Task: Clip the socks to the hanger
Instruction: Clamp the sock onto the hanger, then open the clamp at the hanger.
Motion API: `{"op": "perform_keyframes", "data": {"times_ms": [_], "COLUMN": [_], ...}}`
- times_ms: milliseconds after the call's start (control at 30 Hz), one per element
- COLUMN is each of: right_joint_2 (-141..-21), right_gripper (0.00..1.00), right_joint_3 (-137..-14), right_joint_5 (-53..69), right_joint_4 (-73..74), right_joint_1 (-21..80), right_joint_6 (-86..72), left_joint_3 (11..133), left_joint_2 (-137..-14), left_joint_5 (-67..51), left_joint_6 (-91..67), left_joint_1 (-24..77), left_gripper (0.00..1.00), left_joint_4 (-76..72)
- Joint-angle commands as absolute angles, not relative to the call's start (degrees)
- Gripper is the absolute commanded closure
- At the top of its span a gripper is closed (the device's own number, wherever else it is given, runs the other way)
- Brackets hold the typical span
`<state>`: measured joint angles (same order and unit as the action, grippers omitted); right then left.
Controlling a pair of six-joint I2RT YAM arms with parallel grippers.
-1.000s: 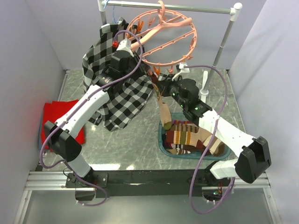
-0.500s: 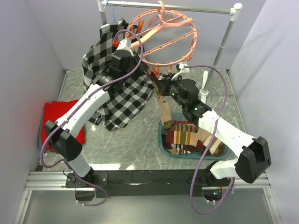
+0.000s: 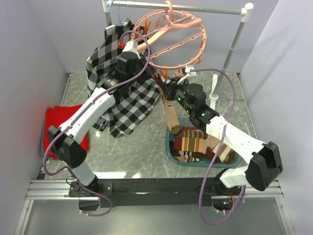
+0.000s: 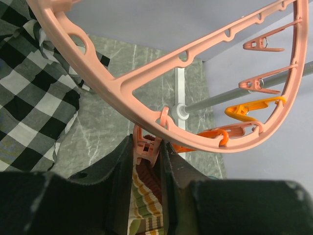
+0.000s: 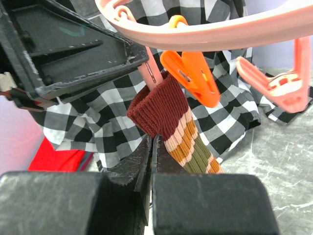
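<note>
The salmon-pink hanger [image 3: 202, 36] hangs from the rail, and its ring crosses the left wrist view [image 4: 122, 88]. My left gripper [image 4: 146, 149] is shut on one of its small pink clips [image 4: 145, 146], squeezing it from both sides. My right gripper [image 5: 152, 139] is shut on a striped sock [image 5: 178, 122] just below its maroon cuff. The cuff is held up against that pink clip [image 5: 150, 73]; whether it sits between the clip's prongs I cannot tell. From above, the sock [image 3: 172, 117] dangles below the two grippers. More socks [image 3: 198, 142] lie in the basket.
A teal basket [image 3: 169, 149] stands at the front right. A black-and-white plaid shirt [image 3: 127, 103] drapes behind the left arm. A red cloth [image 3: 54, 122] lies at the left. An orange clip [image 5: 193, 76] hangs beside the cuff. The grey rail [image 3: 195, 7] and its post [image 3: 234, 44] stand at the back.
My right gripper has shifted slightly left and up, bringing the sock's cuff closer to the clip. The left gripper stays where it was, on the clip.
</note>
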<state>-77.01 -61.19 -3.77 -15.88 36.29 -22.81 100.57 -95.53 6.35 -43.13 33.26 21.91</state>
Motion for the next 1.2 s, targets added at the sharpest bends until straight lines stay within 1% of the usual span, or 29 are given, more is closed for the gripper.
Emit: {"op": "perform_keyframes", "data": {"times_ms": [0, 300, 367, 400, 433, 500, 533, 567, 600, 633, 667, 700, 733, 767, 800, 833, 900, 967, 1033, 1167], "right_joint_2": [-77.6, -78.0, -78.1, -78.3, -78.3, -78.4, -78.3, -78.2, -78.1, -78.0, -77.8, -77.3, -76.8, -76.4, -75.4, -74.8, -72.9, -71.6, -69.5, -66.6], "right_gripper": [1.00, 1.00, 1.00, 1.00, 1.00, 1.00, 1.00, 0.98, 0.94, 0.89, 0.78, 0.73, 0.69, 0.63, 0.61, 0.57, 0.53, 0.48, 0.45, 0.42], "right_joint_3": [-64.6, -66.4, -66.9, -67.3, -67.4, -67.2, -67.1, -67.1, -67.1, -67.3, -67.4, -67.6, -67.6, -67.7, -67.7, -67.7, -67.8, -68.1, -67.9, -68.0], "right_joint_5": [-5.9, -5.5, -5.1, -4.4, -4.0, -3.3, -2.6, -2.1, -1.8, -0.8, -0.3, -0.2, -0.2, -0.3, -0.5, -0.5, -1.1, -1.8, -3.2, -2.9], "right_joint_4": [-20.1, -21.2, -20.8, -20.6, -20.3, -20.1, -20.0, -19.8, -19.6, -18.7, -18.3, -17.8, -16.5, -15.8, -15.0, -13.4, -11.4, -7.6, -4.2, 1.0], "right_joint_1": [36.7, 36.8, 36.7, 36.7, 36.7, 36.7, 36.7, 36.7, 36.7, 36.7, 36.7, 36.8, 36.7, 36.7, 36.7, 36.7, 36.7, 36.6, 36.1, 33.8], "right_joint_6": [-21.3, -20.0, -19.4, -19.2, -19.0, -18.8, -18.7, -18.6, -18.5, -18.4, -18.1, -17.5, -17.2, -17.0, -16.3, -15.8, -14.3, -13.3, -11.9, -11.3], "left_joint_3": [102.2, 102.0, 101.8, 101.8, 101.8, 101.7, 101.7, 101.6, 101.3, 101.0, 100.7, 100.4, 100.2, 99.9, 99.2, 98.7, 96.9, 95.7, 93.3, 88.0], "left_joint_2": [-95.4, -95.2, -94.9, -94.7, -94.7, -94.0, -93.8, -93.2, -92.8, -92.5, -91.8, -91.4, -91.1, -90.2, -89.7, -89.1, -87.5, -85.6, -84.3, -80.3], "left_joint_5": [6.7, 6.6, 6.7, 6.8, 6.9, 7.5, 7.9, 8.3, 9.0, 9.4, 9.8, 10.0, 10.5, 10.5, 10.5, 10.8, 10.5, 9.2, 7.1, 0.5], "left_joint_6": [-42.7, -42.5, -42.4, -42.3, -42.2, -41.7, -41.5, -41.0, -40.7, -40.5, -40.0, -39.7, -39.3, -38.4, -38.0, -37.4, -35.4, -33.0, -30.7, -26.6], "left_joint_1": [33.6, 33.7, 33.6, 33.6, 33.7, 33.6, 33.6, 33.7, 33.7, 33.7, 33.6, 33.6, 33.5, 33.5, 33.6, 33.6, 33.5, 33.6, 33.5, 33.5], "left_gripper": [0.98, 0.96, 0.92, 0.89, 0.80, 0.71, 0.61, 0.57, 0.54, 0.47, 0.45, 0.43, 0.37, 0.34, 0.32, 0.28, 0.25, 0.18, 0.16, 0.14], "left_joint_4": [21.0, 20.9, 20.7, 20.7, 20.7, 20.6, 20.6, 20.6, 20.4, 20.4, 20.3, 20.3, 20.3, 20.4, 20.2, 20.0, 19.2, 18.2, 16.8, 11.5]}}
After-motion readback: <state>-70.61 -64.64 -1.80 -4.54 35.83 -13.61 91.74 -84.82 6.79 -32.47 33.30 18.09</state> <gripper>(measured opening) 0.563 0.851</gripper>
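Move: The left hand still squeezes a pink clip under the hanger rim, with the brown sock cuff around its tip, some 4 cm below the hand, 2 cm back and 3 cm to the right. The right hand pinches that cuff; from it the clip lies about 5 cm ahead, 5 cm left and 4 cm up. The orange clip hangs 5 cm ahead, 1 cm left and 4 cm above the right hand, the next pink clip 5 cm ahead, 5 cm right and 4 cm up. Upward by about 2 cm and slightly forward, the right hand raises the pinched cuff to the pink clip while the left hand keeps squeezing it in place. The left fingers then spread wide to let the clip go, and the right fingers open off the sock right after. Both hands retreat: the left back, up and leftward about 5 cm, its fingertips tilting up, the right back and to its right, ending higher. ##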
